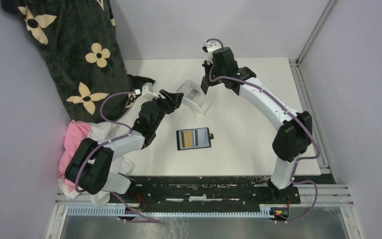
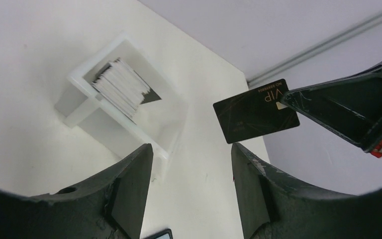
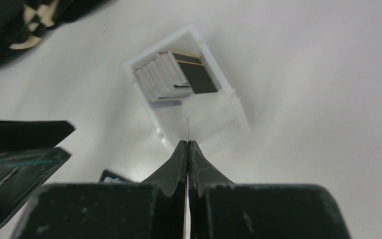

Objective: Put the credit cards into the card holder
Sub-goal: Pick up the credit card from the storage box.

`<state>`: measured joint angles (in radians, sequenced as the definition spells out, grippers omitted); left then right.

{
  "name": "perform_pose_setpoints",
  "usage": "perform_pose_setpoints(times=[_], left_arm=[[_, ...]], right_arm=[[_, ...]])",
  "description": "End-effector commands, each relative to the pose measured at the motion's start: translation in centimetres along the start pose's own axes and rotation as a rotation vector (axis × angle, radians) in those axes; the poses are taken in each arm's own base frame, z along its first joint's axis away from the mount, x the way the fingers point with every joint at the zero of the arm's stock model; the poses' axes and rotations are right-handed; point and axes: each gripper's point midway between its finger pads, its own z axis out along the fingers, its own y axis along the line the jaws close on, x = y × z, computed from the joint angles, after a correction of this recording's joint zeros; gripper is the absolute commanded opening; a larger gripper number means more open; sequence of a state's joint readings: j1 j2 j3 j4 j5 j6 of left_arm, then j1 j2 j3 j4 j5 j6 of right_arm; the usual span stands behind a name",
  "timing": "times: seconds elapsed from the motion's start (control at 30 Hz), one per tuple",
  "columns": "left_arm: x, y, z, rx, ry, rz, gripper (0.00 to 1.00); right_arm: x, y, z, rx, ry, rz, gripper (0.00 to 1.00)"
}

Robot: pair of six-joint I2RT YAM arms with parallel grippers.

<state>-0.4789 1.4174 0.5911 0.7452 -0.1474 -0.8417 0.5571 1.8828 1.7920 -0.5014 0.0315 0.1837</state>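
Observation:
A black credit card [image 2: 256, 110] marked VIP hangs in the air, pinched at the middle of one short edge by my shut right gripper [image 3: 187, 143]; in the right wrist view it shows only as a thin edge [image 3: 187, 128]. Seen from above, that gripper [image 1: 205, 83] is over the clear tray [image 1: 206, 105]. More credit cards [image 2: 119, 87] stand stacked on edge inside the tray [image 2: 129, 130]. My left gripper [image 2: 191, 149] is open and empty, just left of the tray [image 3: 194, 35] and facing the held card. The black card holder [image 1: 194, 138] lies open on the table, nearer the arms' bases, with grey and tan cards in it.
A black flower-print cloth [image 1: 74, 55] covers the back left. Pink and white cloths [image 1: 79, 142] lie beside the left arm's base. A metal rail [image 1: 308, 35] runs along the table's right edge.

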Motion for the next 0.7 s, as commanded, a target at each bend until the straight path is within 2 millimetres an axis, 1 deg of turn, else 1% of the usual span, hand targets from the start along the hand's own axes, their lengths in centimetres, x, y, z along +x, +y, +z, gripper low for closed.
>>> perform_pose_setpoints(times=[0.0,0.13,0.2,0.27,0.37,0.43,0.53,0.6,0.67], left_arm=[[0.6,-3.7,-1.8,0.210,0.073,0.082,0.67],[2.8,-6.3,-3.5,0.385,0.201,0.091,0.67],[3.9,-6.9,-4.6,0.451,0.250,0.079,0.67],[4.8,-7.1,-5.6,0.497,0.290,0.078,0.67],[6.0,-7.7,-7.0,0.584,0.353,0.079,0.67],[6.8,-8.4,-8.0,0.652,0.399,0.075,0.67],[7.8,-9.0,-9.5,0.736,0.471,0.062,0.67],[8.4,-9.1,-10.3,0.772,0.512,0.056,0.66],[8.9,-8.9,-10.7,0.776,0.543,0.056,0.66]], right_arm=[[-1.1,3.6,-6.3,-0.163,-0.075,0.093,0.01],[2.5,5.5,-9.4,-0.276,-0.027,0.146,0.01],[4.3,6.1,-10.7,-0.320,-0.005,0.168,0.01],[5.8,6.6,-12.0,-0.356,0.018,0.185,0.01],[7.5,7.0,-13.5,-0.389,0.041,0.204,0.01],[8.6,7.2,-14.0,-0.404,0.059,0.214,0.01],[9.4,7.6,-14.4,-0.433,0.075,0.229,0.01],[9.8,7.8,-14.4,-0.449,0.083,0.242,0.01],[10.0,8.2,-14.4,-0.468,0.087,0.253,0.01]])
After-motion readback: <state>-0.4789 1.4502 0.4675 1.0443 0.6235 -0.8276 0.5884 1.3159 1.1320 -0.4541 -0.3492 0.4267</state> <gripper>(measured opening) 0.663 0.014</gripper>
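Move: The right gripper already holds the black credit card. The card holder lies about 15 cm back and 6 cm to the right hand's left, some 22 cm below. The storage box is about 3 cm ahead, 6 cm left and 20 cm below. From the open left hand, the card is roughly 6 cm ahead and 10 cm right, about level in height. The box is 9 cm ahead, 6 cm right, and the holder 10 cm back, 6 cm right, both well below. Still pinching the card by its end, the right hand sweeps back about 19 cm from over the storage box towards the card holder, first rising slightly, then sinking, its fingers tipping further down. Alongside, the open left hand swings back and to the right, nearly 15 cm in all, turning about 45 degrees clockwise as it nears the card without touching it. ##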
